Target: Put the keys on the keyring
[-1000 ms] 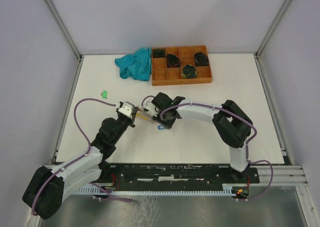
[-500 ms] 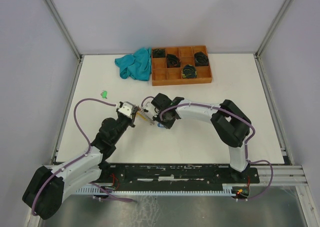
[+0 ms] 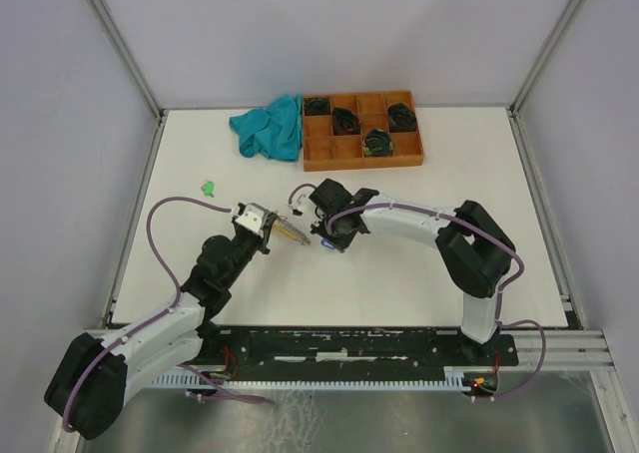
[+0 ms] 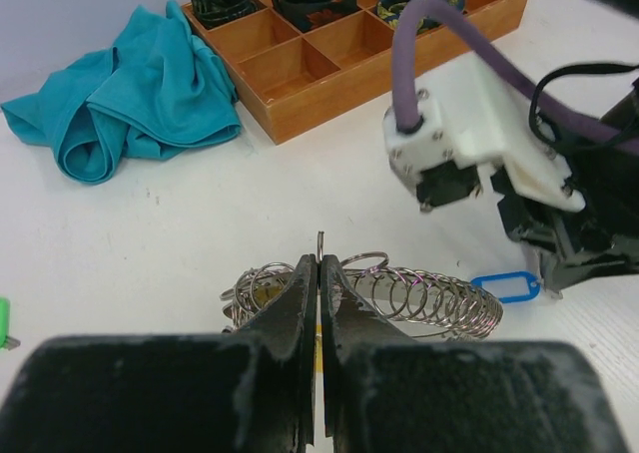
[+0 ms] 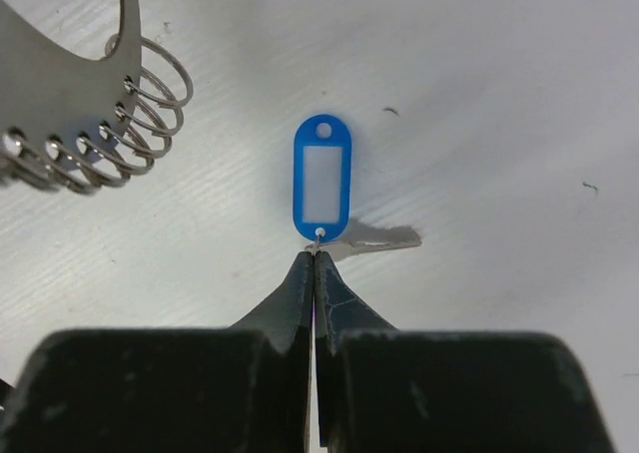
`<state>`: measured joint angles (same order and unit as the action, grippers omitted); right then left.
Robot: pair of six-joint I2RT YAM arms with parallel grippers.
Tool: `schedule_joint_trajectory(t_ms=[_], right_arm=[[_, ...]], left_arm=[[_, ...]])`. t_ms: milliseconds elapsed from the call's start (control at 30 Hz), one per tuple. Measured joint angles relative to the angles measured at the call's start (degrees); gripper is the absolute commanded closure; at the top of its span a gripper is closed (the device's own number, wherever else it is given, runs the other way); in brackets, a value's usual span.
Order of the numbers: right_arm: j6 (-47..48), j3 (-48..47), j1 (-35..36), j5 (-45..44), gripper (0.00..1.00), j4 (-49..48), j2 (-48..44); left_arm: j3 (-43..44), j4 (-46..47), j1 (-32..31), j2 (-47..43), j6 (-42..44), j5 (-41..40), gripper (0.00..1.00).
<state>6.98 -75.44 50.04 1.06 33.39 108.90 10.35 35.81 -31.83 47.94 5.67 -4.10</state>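
Observation:
My left gripper (image 4: 320, 263) is shut on a thin wire loop of the keyring (image 4: 429, 298), a silvery bundle of small rings with a yellow part, held up above the table (image 3: 291, 231). In the right wrist view, part of the keyring (image 5: 75, 94) sits at the upper left. My right gripper (image 5: 316, 255) is shut on the tiny ring of a blue-tagged key; its blue tag (image 5: 321, 181) points away from the jaws and the silver key blade (image 5: 377, 240) lies flat on the table. From above, the right gripper (image 3: 327, 237) is just right of the keyring. A green-tagged key (image 3: 208, 187) lies alone at the left.
An orange-brown divided tray (image 3: 349, 154) holding black coiled bundles stands at the back. A teal cloth (image 3: 270, 127) is bunched against its left side. The right arm's white wrist housing (image 4: 469, 134) hangs close to the keyring's right end.
My right gripper's jaws have closed onto the blue key's small ring, and that wrist has shifted slightly up and to the right. The left gripper has kept its hold on the keyring.

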Motion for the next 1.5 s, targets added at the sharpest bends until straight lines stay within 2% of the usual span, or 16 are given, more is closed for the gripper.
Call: schedule_joint_trajectory(t_ms=[267, 500, 800, 1000, 1167, 1333, 1500], right_arm=[[-0.68, 3.43, -4.48, 3.72, 1.0, -1.84, -8.52], [-1.62, 13.9, -7.21, 9.07, 1.0, -11.43, -17.33], [-5.03, 29.92, -8.22, 10.25, 1.0, -28.0, -27.06], [-4.04, 31.36, -8.46, 10.27, 0.99, -32.57, -36.26], [-5.95, 34.53, -8.46, 10.75, 0.99, -38.12, -37.86], [-9.01, 36.37, -8.46, 9.97, 0.99, -32.2, -38.49], [-12.17, 36.46, -7.69, 7.32, 0.99, -23.69, -44.81]], left_arm=[[-0.02, 0.33, 0.0, 0.0, 0.0, 2.19, 0.97], [-0.22, 1.33, 0.0, -0.39, 0.0, 4.76, 0.97], [-0.26, 2.67, 0.0, -0.15, 0.02, 10.29, 0.97], [-0.26, 3.61, 0.0, 1.75, 0.04, 14.53, 0.97], [-0.26, 3.69, 0.0, 2.64, 0.04, 16.96, 0.97], [-0.26, 3.69, 0.0, 2.64, 0.04, 17.9, 0.97], [-0.26, 3.76, 0.0, 2.67, 0.04, 17.94, 0.97]])
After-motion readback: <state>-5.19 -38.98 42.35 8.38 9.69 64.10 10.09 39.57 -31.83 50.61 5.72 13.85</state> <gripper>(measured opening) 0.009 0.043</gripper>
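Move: The right fingers already pinch the blue-tagged key, low over the table; the keyring in the left gripper has its middle about 9 cm to their left and 10 cm higher, 1 cm farther out. The wooden box is some 34 cm ahead of the right hand and 6 cm right, about level in height. From the left hand the blue-tagged key lies roughly 11 cm right, 2 cm back and 14 cm below; the green-tagged key is 14 cm ahead, 16 cm left and 15 cm below. Raise the right gripper about 9 cm with the blue-tagged key still pinched, dipping once midway and peaking higher before easing down, and draw it right and somewhat back; swing its fingers some 30 degrees from pointing down towards the left. Meanwhile carry the keyring in the left gripper right and a little back, turning clockwise, both grips staying shut. ##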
